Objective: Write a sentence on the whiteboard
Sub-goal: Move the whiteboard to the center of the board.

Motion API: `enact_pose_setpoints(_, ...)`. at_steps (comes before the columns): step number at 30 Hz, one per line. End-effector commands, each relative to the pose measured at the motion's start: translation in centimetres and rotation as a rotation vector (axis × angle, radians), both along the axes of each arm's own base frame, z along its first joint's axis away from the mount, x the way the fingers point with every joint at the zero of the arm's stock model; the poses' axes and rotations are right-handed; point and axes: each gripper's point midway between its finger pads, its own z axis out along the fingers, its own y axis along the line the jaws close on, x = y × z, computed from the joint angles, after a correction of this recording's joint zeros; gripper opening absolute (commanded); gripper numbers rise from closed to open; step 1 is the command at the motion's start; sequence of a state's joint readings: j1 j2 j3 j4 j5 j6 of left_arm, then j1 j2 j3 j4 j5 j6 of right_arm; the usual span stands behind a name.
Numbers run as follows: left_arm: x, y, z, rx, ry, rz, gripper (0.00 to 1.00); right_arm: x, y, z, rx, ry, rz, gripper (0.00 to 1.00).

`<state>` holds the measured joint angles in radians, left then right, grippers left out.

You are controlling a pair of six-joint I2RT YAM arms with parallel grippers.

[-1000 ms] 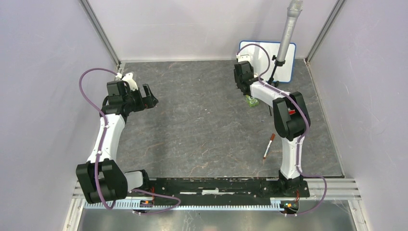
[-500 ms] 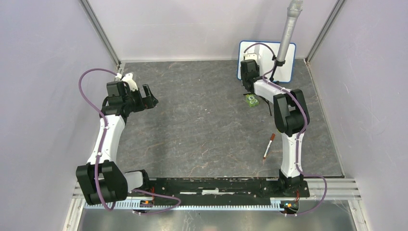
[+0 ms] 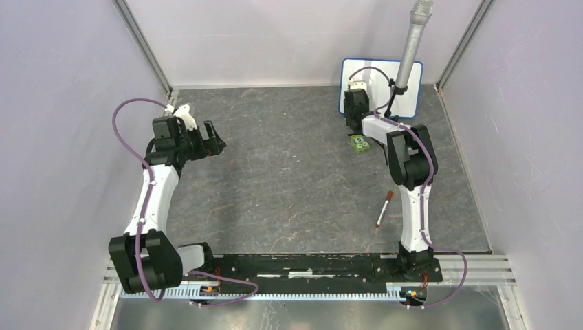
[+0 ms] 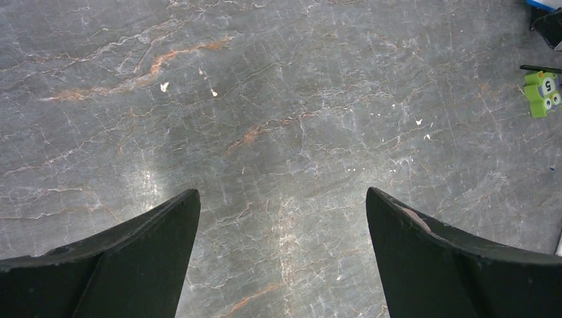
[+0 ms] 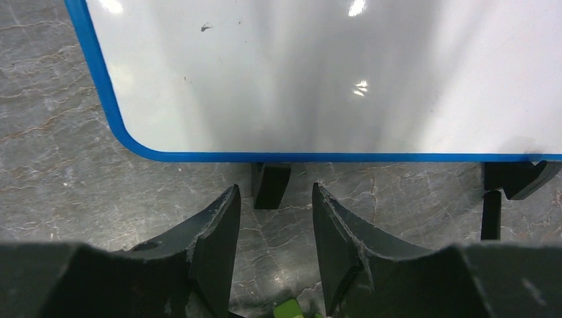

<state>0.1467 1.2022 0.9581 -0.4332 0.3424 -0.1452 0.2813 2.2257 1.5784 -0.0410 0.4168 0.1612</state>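
Observation:
The whiteboard stands at the back right, glossy white in a thin blue frame. In the right wrist view the whiteboard fills the top, blank but for tiny specks; no sentence shows on it. My right gripper sits low in front of the board's left part. There the right gripper is open with only table between the fingers. One black board foot stands just ahead of the gap. My left gripper hovers far left. The left wrist view shows the left gripper wide open over bare table.
A red-brown marker lies on the table beside the right arm. A small green block sits just in front of the right gripper, the same green block showing at the left wrist view's edge. A grey pole on a black stand leans before the board.
My right gripper has moved down by the whiteboard's lower edge, and its jaws have narrowed a little. The left arm has not moved.

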Motion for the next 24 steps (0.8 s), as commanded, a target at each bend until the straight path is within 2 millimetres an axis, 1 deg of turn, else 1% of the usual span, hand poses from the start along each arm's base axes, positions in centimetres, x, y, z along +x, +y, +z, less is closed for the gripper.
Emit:
enact_pose_setpoints(1, 0.6, -0.1, 1.3, -0.026, -0.055, 0.018, 1.00, 2.1, 0.7, 1.8, 0.045, -0.079, 0.009, 0.48)
enact_pose_setpoints(9, 0.7, 0.0, 1.1, -0.024, -0.051, 0.021, 1.00, 3.4, 1.3, 1.9, 0.045, -0.104, 0.045, 0.45)
enact_pose_setpoints(11, 0.7, 0.0, 1.1, -0.023, -0.051, 0.022, 1.00, 3.6, 1.2, 1.8, 0.048, -0.104, 0.045, 0.43)
enact_pose_setpoints(16, 0.8, 0.0, 1.1, -0.025, -0.051, 0.021, 1.00, 3.8, 1.4, 1.4, 0.067, -0.097, 0.061, 0.32)
enact_pose_setpoints(19, 0.9, 0.0, 1.0, -0.027, -0.047, 0.021, 1.00, 3.8, 2.1, 1.3, 0.078, -0.092, 0.101, 0.25)
enact_pose_setpoints(22, 0.9, 0.0, 1.0, -0.027, -0.047, 0.021, 1.00, 3.8, 2.9, 1.1, 0.090, -0.086, 0.159, 0.15)
enact_pose_setpoints(24, 0.9, 0.0, 0.9, -0.026, -0.046, 0.022, 1.00, 3.8, 3.4, 1.2, 0.097, -0.084, 0.194, 0.07)
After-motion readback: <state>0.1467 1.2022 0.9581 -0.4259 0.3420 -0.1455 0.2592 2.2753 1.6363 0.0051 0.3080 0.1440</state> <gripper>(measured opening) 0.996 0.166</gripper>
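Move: The whiteboard's left foot, a black block under the blue lower edge, is about 2 cm ahead of the right hand, roughly level with it sideways and a touch below. The board's right foot is equally far ahead but some 14 cm to the right; the green box lies about 6 cm back, 1 cm to the right and 3 cm lower. From the left hand the left foot lies some 23 cm ahead, 48 cm right and 14 cm down. Ease the right gripper forward about 2 cm and some 1 cm to the left at constant height, towards the whiteboard's left foot. Close the half-open fingers on the way, faster over the second half, until their tips pinch the black foot just below the blue edge, the hand rolling its left side up slightly. ##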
